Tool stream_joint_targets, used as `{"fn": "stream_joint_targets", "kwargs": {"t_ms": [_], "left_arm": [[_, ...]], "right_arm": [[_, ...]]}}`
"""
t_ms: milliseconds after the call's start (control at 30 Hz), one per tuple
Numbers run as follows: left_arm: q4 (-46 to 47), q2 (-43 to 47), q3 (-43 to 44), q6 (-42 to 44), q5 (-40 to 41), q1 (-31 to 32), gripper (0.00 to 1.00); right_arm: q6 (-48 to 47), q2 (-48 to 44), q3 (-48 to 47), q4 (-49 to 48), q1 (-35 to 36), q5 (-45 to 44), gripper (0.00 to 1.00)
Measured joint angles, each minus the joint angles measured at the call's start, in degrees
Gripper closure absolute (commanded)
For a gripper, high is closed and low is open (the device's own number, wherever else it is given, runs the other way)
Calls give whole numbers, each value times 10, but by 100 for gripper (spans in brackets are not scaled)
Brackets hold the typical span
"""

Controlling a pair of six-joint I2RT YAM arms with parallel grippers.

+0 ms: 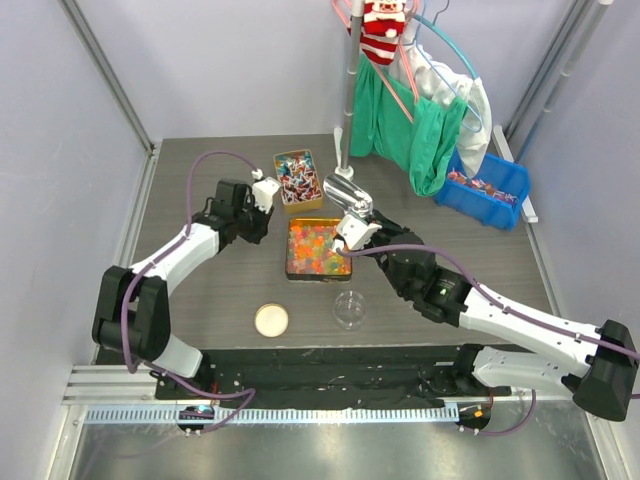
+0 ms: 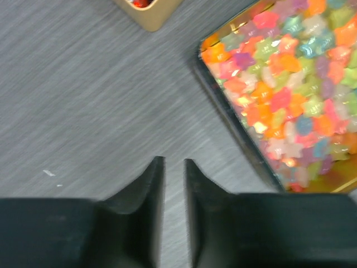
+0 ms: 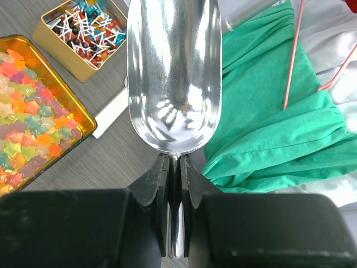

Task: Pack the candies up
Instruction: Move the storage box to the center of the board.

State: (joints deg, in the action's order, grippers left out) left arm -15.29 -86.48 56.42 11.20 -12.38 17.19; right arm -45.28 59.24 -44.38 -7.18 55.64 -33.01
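The candies fill a small gold tin at the back of the table; the right wrist view shows them as red, blue and black lollipops on white sticks. Wrapped candies lie in a blue bin at the right. My left gripper hovers over bare table to the left of that small tin and the tin of jelly pieces. Its jaws stand a narrow gap apart with nothing between them. My right gripper is shut on the handle of an empty metal scoop, which is held above the table behind the jelly tin.
A clear cup and a round lid sit near the front. Green cloth hangs from a rack at the back right, close to the scoop. A rack pole stands behind the tins.
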Motion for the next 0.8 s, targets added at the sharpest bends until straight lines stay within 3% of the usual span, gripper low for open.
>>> {"fn": "stream_joint_targets", "kwargs": {"t_ms": [100,433,800], "left_arm": [[0,0,0,8,24,2,100],[-5,-65,7,25,64,61,100],[-59,-160,78,24,56,102,100]], "right_arm": [[1,-2,0,-2,0,0,99],[2,-33,0,-20,0,-2,99],[2,-43,3,-31,0,-2,99]]}}
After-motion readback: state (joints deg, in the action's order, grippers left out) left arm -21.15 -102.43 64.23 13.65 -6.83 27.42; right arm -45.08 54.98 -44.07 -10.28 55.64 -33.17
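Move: The storage box, the tin of gummy candies, has its middle about 12 cm to the left gripper's right, 2 cm back and 7 cm below; its near wall starts some 4 cm off. The lollipop box is roughly 15 cm ahead and 7 cm to the right, the round lid about 18 cm back and straight in line. From the right gripper the storage box is about 10 cm left, 4 cm ahead and 25 cm below. Shut the left gripper's part-open fingers fully, then bring it about 7 cm down and 5 cm right beside the storage box, tipping the fingers slightly steeper. Set the closed tips against the box's left wall and push it rightward. With the right gripper keep hold of the scoop, lifting it some 3 cm clear. ##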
